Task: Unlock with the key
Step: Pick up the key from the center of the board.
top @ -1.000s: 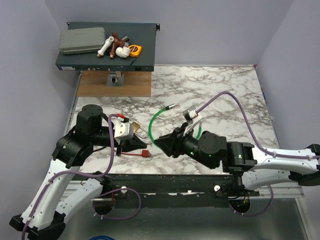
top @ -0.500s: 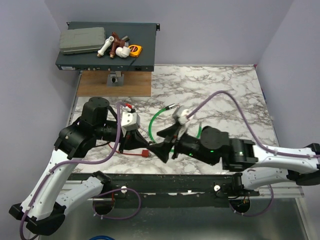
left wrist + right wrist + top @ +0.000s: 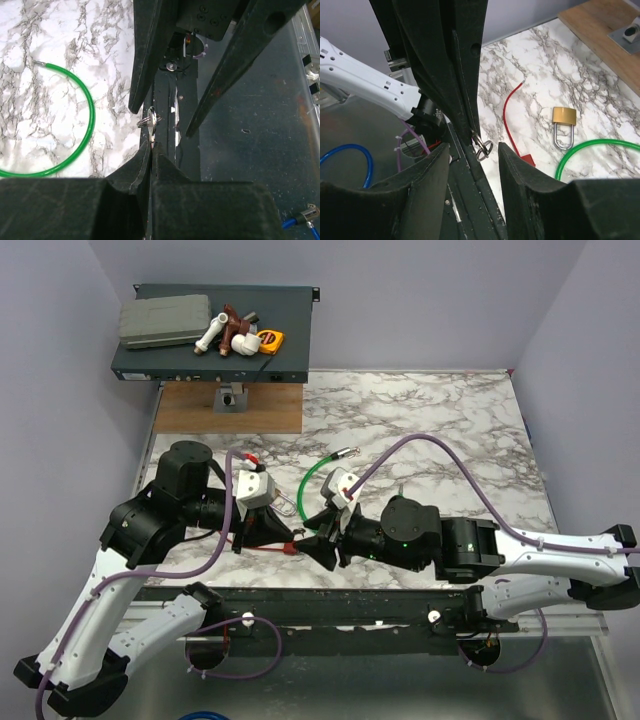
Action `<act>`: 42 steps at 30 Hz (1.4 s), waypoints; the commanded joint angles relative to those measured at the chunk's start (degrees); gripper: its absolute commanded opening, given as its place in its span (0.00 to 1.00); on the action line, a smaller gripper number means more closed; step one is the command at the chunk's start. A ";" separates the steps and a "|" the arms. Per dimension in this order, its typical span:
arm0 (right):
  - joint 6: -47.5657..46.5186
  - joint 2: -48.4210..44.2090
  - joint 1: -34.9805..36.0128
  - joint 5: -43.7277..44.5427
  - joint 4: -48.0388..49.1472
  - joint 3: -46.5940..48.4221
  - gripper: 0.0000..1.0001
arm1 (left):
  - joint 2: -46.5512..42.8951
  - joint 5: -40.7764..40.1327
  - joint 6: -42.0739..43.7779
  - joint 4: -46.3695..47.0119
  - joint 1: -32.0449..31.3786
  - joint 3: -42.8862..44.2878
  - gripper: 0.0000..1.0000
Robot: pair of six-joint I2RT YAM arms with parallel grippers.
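Note:
My left gripper [image 3: 151, 145] is shut on the key [image 3: 151, 120], a small silvery key whose ring sticks out past the fingertips. In the right wrist view the key [image 3: 482, 146] hangs at the tip of the left gripper [image 3: 472, 131]. My right gripper [image 3: 474, 147] is open, its two fingers on either side of the key ring without touching it. Both grippers meet at the table's front edge, left [image 3: 292, 536] and right [image 3: 318, 542]. The brass padlock [image 3: 564, 117] lies flat on the marble behind them; from above only its shackle [image 3: 284, 506] shows clearly.
A green cable loop [image 3: 312, 483] and a red wire with a connector [image 3: 512, 112] lie on the marble beside the padlock. A wooden board [image 3: 230, 408] and a black box [image 3: 215, 335] with fittings stand at the back left. The table's front rail [image 3: 330, 600] is just below the grippers.
The right arm has swung left and forward toward the left gripper; its open fingers now flank the key. The left gripper has shifted slightly, still holding the key.

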 commanded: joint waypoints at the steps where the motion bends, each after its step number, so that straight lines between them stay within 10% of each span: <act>1: -1.47 -1.81 0.11 -1.83 -0.76 1.05 0.43 | -0.70 1.12 0.57 -1.02 -0.59 -0.02 0.00; 7: -2.88 -0.70 0.11 -5.38 -2.43 2.75 0.22 | -0.12 1.86 0.81 -1.41 -0.92 1.04 0.00; 18: -4.19 1.43 0.11 -7.22 -5.06 4.79 0.25 | 0.99 3.23 2.33 -2.31 -1.55 2.41 0.00; 22: -4.25 1.62 0.11 -6.73 -5.59 4.72 0.01 | 1.21 3.01 3.01 -2.97 -1.65 3.55 0.00; 27: -3.55 0.41 0.10 -6.37 -5.52 3.44 0.01 | 1.55 2.57 2.50 -2.78 -1.62 5.59 0.01; 32: -2.39 -2.97 0.11 -4.28 -3.62 0.27 0.01 | 1.82 3.27 3.91 -6.12 -1.48 9.45 0.51; 42: -2.20 -4.22 0.11 -5.44 -2.25 -0.90 0.01 | 0.59 -1.21 6.66 -7.68 -1.44 6.91 0.52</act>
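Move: The key is still in the left fingertips, sticking out about 2 cm to that hand's right and level with it. From the right hand it lies only some 1 cm to the left and 1 cm back, between the open fingers. On the table roughly 28 cm below, the red tag is about 9 cm ahead and 5 cm left of the right hand, and the padlock some 22 cm ahead and 11 cm left of it. The right fingers shut on the key, the left open and rise 3 cm, and the right draws 2 cm rightward. ##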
